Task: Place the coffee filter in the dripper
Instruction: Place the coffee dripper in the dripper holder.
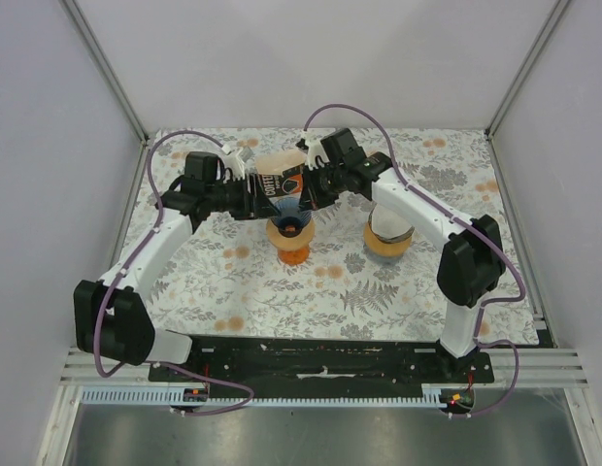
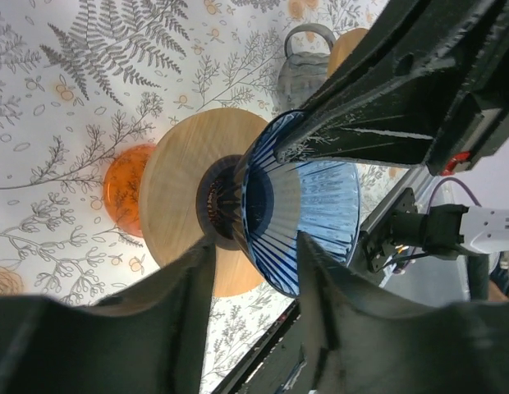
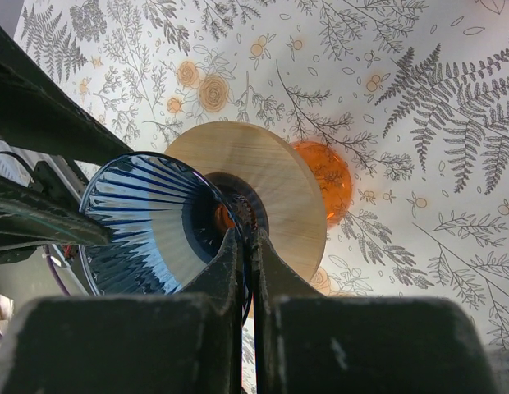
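The dripper [image 1: 299, 212], a blue ribbed glass cone [image 3: 148, 217] with a wooden collar [image 3: 279, 176], sits on an orange cup [image 1: 294, 252]. My right gripper [image 3: 245, 234] is shut on the cone's thin wall at its wide rim, reaching in from the right [image 1: 313, 189]. My left gripper [image 2: 254, 246] comes from the left [image 1: 257, 199] and is open. One of its fingers [image 2: 320, 271] is over the cone's rim [image 2: 275, 271] and the other is outside by the collar [image 2: 185, 205]. A brown pack labelled COFFEE [image 1: 275, 178] stands just behind. No single coffee filter shows.
A grey mug [image 2: 308, 66] with a round wooden piece [image 1: 386, 240] stands to the right of the dripper, under the right arm. The floral tablecloth [image 1: 340, 291] covers the table, with white walls at the back and sides.
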Controlling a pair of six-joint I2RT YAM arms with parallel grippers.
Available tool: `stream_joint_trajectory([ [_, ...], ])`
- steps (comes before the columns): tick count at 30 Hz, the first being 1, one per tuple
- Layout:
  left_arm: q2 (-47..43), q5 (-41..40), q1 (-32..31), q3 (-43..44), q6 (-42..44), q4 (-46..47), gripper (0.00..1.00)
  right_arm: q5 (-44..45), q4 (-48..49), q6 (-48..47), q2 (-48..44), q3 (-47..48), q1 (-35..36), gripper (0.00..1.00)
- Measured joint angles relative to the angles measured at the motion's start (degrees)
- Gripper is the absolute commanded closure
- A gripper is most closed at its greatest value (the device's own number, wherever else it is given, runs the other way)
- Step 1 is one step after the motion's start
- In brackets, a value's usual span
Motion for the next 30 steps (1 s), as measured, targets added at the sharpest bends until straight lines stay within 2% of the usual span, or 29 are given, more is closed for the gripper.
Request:
stream_joint_trajectory([
  [2, 0.76, -0.02, -0.11, -0.39, -0.50, 0.26, 0.65, -0.11, 0.35, 0.24, 0.48, 0.00, 0.02, 1.00],
  [7, 1.97, 0.50, -0.11, -0.57, -1.70, 1.11, 0.81, 0.02, 0.59, 0.44, 0.57, -0.07, 0.20, 1.00],
  [11, 1.95, 0.37, 0.02, -1.14, -2.84, 1.92, 0.98, 0.33, 0.96, 0.94, 0.57, -0.17, 0.31, 1.00],
  [30, 4.11, 0.28, 0.57, -2.89, -6.16, 6.60, 0.98, 1.40, 8.50, 4.13, -0.94, -5.90, -0.13, 1.00],
])
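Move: The right hand already holds the blue dripper by its right rim; the dripper holder's wooden ring lies about 5 cm below this hand, 3 cm to its left and 1 cm back. The left hand's open fingers straddle the opposite rim, with the dripper's middle roughly 4 cm to its right, 1 cm back and 2 cm below. The filter pack lies about 19 cm ahead of the left hand and 1 cm left; the glass jug stands some 18 cm right of the right hand, 1 cm back. Down and a little forward go both hands, guiding the dripper into the wooden ring of the holder. The left sinks about 2.5 cm while its fingers close to a pinch on the dripper's left rim; the right keeps its grip on the other side, pauses, then lowers about 1 cm more. The left wrist tips down some 5 degrees. ##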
